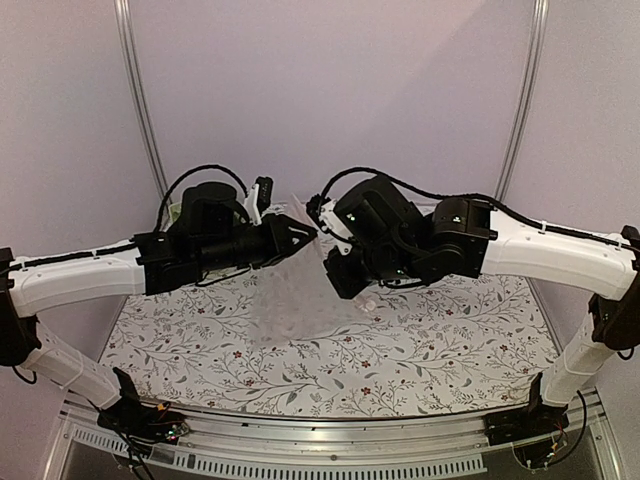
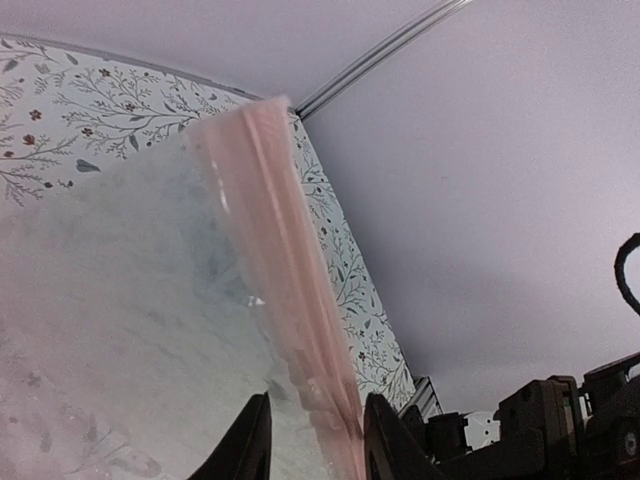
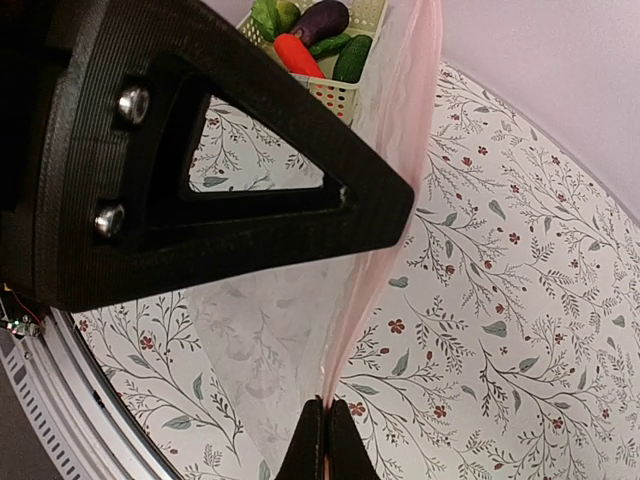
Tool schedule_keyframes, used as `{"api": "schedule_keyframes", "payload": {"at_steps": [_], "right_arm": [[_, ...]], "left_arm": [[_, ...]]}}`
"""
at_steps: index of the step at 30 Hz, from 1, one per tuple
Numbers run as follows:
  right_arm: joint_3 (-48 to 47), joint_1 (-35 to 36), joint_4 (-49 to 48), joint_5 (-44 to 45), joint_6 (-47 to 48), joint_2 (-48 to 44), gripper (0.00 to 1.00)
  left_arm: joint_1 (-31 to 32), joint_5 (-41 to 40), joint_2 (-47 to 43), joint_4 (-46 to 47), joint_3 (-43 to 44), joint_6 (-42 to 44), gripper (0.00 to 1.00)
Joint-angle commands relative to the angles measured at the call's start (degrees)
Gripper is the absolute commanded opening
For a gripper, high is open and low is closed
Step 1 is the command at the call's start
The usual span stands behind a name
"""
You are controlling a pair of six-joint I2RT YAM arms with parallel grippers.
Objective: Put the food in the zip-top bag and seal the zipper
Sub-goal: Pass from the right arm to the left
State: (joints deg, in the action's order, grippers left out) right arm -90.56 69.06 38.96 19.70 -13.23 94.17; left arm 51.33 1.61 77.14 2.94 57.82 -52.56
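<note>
The clear zip-top bag (image 1: 290,295) hangs above the table between my two grippers. Its pink zipper (image 2: 280,250) runs between the fingers of my left gripper (image 2: 318,400). Those jaws stand apart, with the strip lying against the right finger. My right gripper (image 3: 328,402) is shut on the zipper (image 3: 405,130) at the strip's near end. The bag (image 3: 260,330) hangs to the left of it. A black finger (image 3: 200,260) of the left gripper fills the upper left of the right wrist view. The food (image 3: 318,35), a purple eggplant, a red-orange piece and green pieces, lies in a pale yellow basket (image 3: 330,90).
A floral cloth (image 1: 400,350) covers the table. A lilac backdrop with two metal posts (image 1: 140,100) stands behind it. An aluminium rail (image 1: 330,445) runs along the near edge between the arm bases. The basket stands at the far left, behind the left arm.
</note>
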Motion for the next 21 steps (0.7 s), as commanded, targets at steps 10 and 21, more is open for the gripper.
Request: {"api": "schedule_keyframes", "payload": {"at_steps": [10, 21], "right_arm": [[-1.6, 0.6, 1.2, 2.2, 0.8, 0.8, 0.0], [-1.7, 1.3, 1.4, 3.3, 2.0, 1.8, 0.0]], "left_arm": [[-1.1, 0.6, 1.1, 1.3, -1.9, -0.7, 0.14], [-1.5, 1.3, 2.1, 4.2, -3.3, -2.6, 0.0]]}}
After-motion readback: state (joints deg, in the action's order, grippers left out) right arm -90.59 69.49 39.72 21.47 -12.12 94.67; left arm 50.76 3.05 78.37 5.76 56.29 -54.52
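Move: The stretch of the bag's pink zip band that the left hand goes for already lies between its open fingertips, at most about 1 cm below. The band's free corner is some 7 cm ahead and 4 cm left of that hand; the white slider end is about 13 cm back and 10 cm right, slightly lower. From the right hand, already shut on the band, the left's pinch spot is about 6 cm ahead, 3 cm left and a little higher. Fingertips of the left hand shut on the pink zip band and pinch it, going from about a third open to closed; the arm all but holds its place, sinking only about 1 cm in all, mostly as the fingers finish closing. The right hand keeps its closed pinch on the same band farther back and stays nearly still. ##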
